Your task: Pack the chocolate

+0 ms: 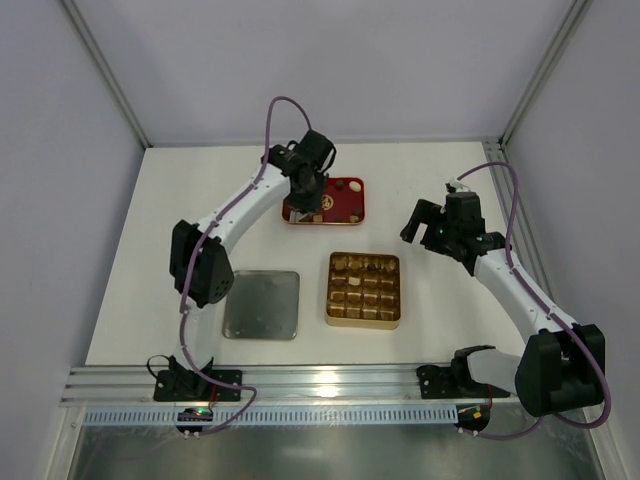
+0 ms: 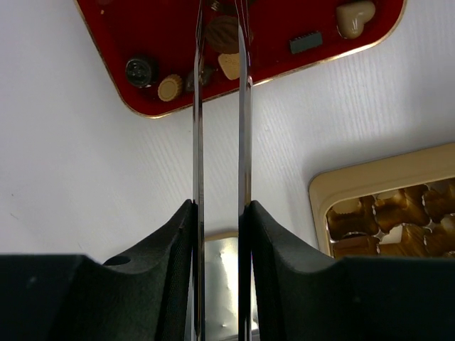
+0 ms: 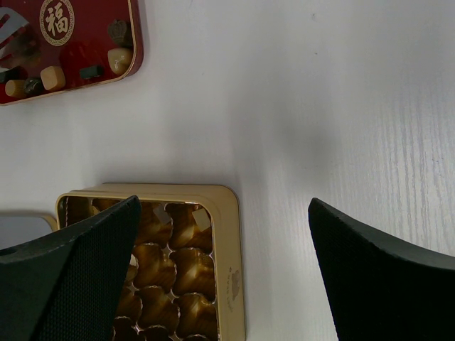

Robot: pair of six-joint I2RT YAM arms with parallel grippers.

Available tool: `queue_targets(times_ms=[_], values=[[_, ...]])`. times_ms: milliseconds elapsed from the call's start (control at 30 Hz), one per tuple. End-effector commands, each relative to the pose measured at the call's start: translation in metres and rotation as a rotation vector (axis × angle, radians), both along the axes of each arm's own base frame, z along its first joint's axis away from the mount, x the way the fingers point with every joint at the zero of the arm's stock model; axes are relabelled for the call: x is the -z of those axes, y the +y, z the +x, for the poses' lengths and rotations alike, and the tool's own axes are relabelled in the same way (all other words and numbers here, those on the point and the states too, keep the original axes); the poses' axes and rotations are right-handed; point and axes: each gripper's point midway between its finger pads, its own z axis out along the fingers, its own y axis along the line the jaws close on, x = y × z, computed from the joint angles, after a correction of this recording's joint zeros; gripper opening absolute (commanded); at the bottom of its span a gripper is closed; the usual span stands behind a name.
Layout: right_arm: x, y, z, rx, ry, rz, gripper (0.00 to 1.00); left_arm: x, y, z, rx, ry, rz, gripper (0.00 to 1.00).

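Several loose pieces of chocolate (image 2: 170, 87) lie in the red tray (image 2: 156, 28), seen at the table's back (image 1: 350, 210). My left gripper (image 2: 221, 21) reaches into that tray (image 1: 308, 205). Its two long metal blades are shut on a dark brown ribbed chocolate (image 2: 224, 37), with a pale squarish piece (image 2: 229, 65) just below it. The gold compartment tray (image 1: 363, 322) sits mid-table and holds a few pieces. My right gripper (image 1: 418, 225) hangs wide open to the right of the red tray. In its own view it (image 3: 223, 201) is above the gold tray's corner (image 3: 233, 284), with nothing between its fingers.
A flat silver lid (image 1: 261, 305) lies left of the gold tray. A metal rail (image 1: 330, 385) runs along the near edge. White enclosure walls stand on both sides and at the back.
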Motion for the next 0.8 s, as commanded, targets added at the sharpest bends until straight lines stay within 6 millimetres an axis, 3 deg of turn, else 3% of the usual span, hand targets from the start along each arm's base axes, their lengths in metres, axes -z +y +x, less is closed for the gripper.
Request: queue_targets(times_ms=[0, 300, 767], values=[[-0.018, 0.002, 0.01, 0.004, -0.06, 0.01, 1.0, -0.053, -0.011, -0.017, 0.029, -0.084, -0.107, 0.34], [-0.02, 0.002, 0.011, 0.012, -0.068, 0.015, 1.0, -0.067, -0.032, -0.062, 0.082, -0.077, -0.146, 0.34], [-0.028, 0.0, 0.01, 0.031, -0.09, 0.017, 1.0, -0.079, -0.075, -0.152, 0.197, -0.067, -0.214, 0.34]])
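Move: The box with gold cells, where the chocolate gripped in the left hand's tongs is bound, lies about 17 cm back from the left hand, 16 cm to its right and some 13 cm below. The red tray is about 10 cm ahead and 6 cm to the right, the grey tray some 20 cm back and 12 cm to the left, both at table height. From the right hand the box lies roughly 9 cm back and 13 cm left, 10 cm lower. The round brown chocolate, still pinched between the tong tips, is carried by the left arm from the red tray towards the box: some 14 cm back and 7 cm right, with a rise of about 5 cm in the first half before the carry runs level. Meanwhile the wrist turns about 10 degrees clockwise, and the grip on the tongs stays unchanged. ##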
